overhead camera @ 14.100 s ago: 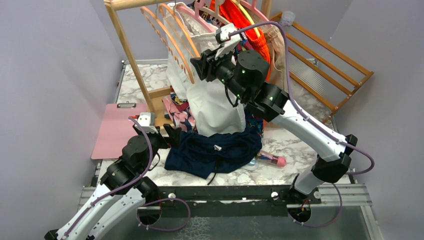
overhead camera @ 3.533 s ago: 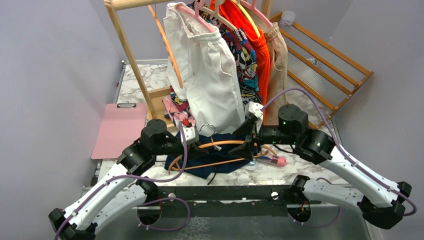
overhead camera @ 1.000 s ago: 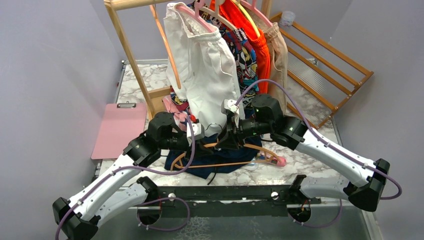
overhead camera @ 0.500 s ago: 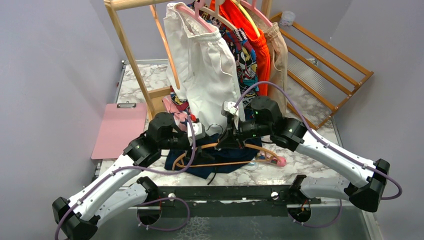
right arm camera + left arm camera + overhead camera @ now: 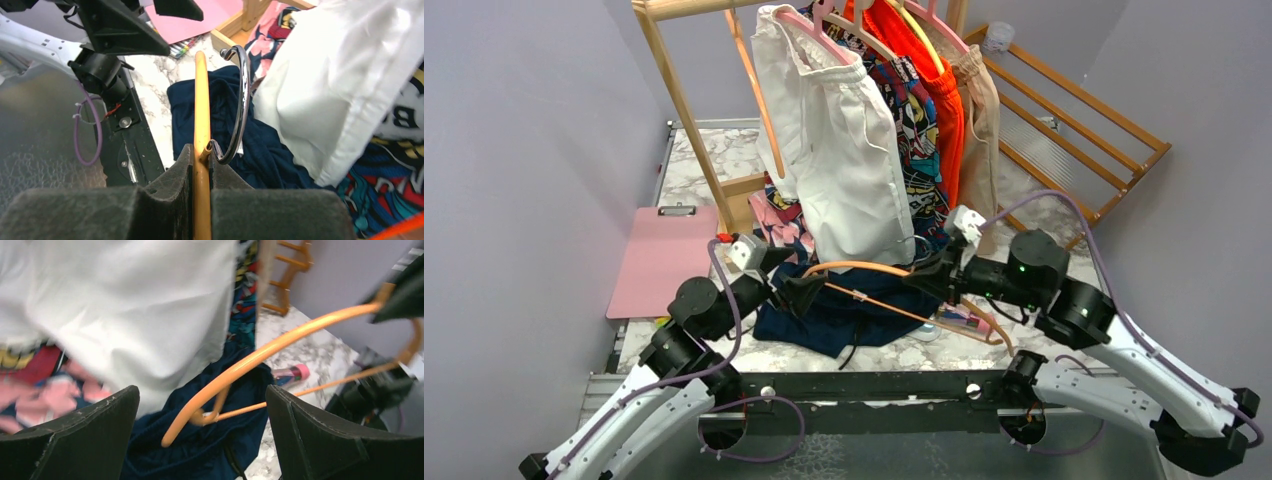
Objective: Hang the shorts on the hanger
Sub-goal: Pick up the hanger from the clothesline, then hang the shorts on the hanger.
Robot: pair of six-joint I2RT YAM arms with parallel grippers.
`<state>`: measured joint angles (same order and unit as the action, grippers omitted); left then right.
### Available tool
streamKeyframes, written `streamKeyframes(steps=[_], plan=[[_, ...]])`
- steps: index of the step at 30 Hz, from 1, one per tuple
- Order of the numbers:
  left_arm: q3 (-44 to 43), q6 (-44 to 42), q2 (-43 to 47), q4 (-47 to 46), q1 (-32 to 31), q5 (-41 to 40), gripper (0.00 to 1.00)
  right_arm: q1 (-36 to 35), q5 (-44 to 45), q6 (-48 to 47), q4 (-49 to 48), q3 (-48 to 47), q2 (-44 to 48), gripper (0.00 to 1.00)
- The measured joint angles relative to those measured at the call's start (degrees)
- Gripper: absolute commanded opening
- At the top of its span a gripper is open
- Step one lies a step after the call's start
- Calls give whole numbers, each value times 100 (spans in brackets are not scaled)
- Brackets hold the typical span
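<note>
The navy shorts (image 5: 844,318) lie crumpled on the marble table, below the hanging clothes. The orange-tan hanger (image 5: 874,270) is held in the air over them, slanting from left to right. My right gripper (image 5: 929,275) is shut on the hanger (image 5: 201,100) right beside its metal hook (image 5: 243,100); the shorts (image 5: 190,107) show beneath. My left gripper (image 5: 799,290) is open, just off the hanger's left end. In the left wrist view, the hanger (image 5: 260,355) and the shorts (image 5: 200,450) lie beyond the wide-apart fingers (image 5: 75,440), which touch nothing.
White shorts (image 5: 844,150) on a pink hanger, patterned clothes and orange shorts (image 5: 929,70) hang from the wooden rack (image 5: 674,80), close behind the grippers. A second tan hanger (image 5: 759,90) hangs there. A pink clipboard (image 5: 659,260) lies at left and a slatted wooden frame (image 5: 1074,130) at right.
My left gripper has opened, let go of the hanger and drawn back left. My right gripper has shut on the hanger near the hook and pulled it to the right.
</note>
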<state>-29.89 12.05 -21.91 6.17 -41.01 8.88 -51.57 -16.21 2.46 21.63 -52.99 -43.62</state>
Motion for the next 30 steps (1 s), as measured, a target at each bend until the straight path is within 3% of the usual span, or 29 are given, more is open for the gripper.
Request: streamKeyframes(steps=[5,10,19,30], plan=[[299,1303,129,584,0,-1453,99,0,483,192,389,291,706,1],[50,2269,-417,1445,0,-2498,99,0,857,271,623,431,918,1],[-767,2618,-2306,2411,0,-2774,98,0,1322,358,732,614,1134,1],[-695,2968,-2435,2828,2,-2712,56,0,1360,435,833,614,1305,1]])
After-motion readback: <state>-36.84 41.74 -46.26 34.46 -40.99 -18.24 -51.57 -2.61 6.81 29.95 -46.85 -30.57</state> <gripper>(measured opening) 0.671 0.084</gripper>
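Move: The open left hand is bound for the navy shorts on the table: their middle is about 7 cm ahead, 8 cm right and 26 cm below, their waistband's left end roughly 12 cm ahead and 3 cm left. The held hanger's middle is some 17 cm to its right, level with it. From the right hand, the shorts lie about 9 cm ahead, 10 cm left and 28 cm down; the pink-capped bottle about 7 cm ahead and 13 cm right, also on the table. The right fingers keep their pinch on the hanger, drawing it some 6 cm right and a little down with a slight clockwise turn. Meanwhile the empty left hand drops about 14 cm towards the left part of the shorts, also going left and forward, swinging counter-clockwise and tipping its fingers well down; these begin to close near the end, still clear of the cloth. ##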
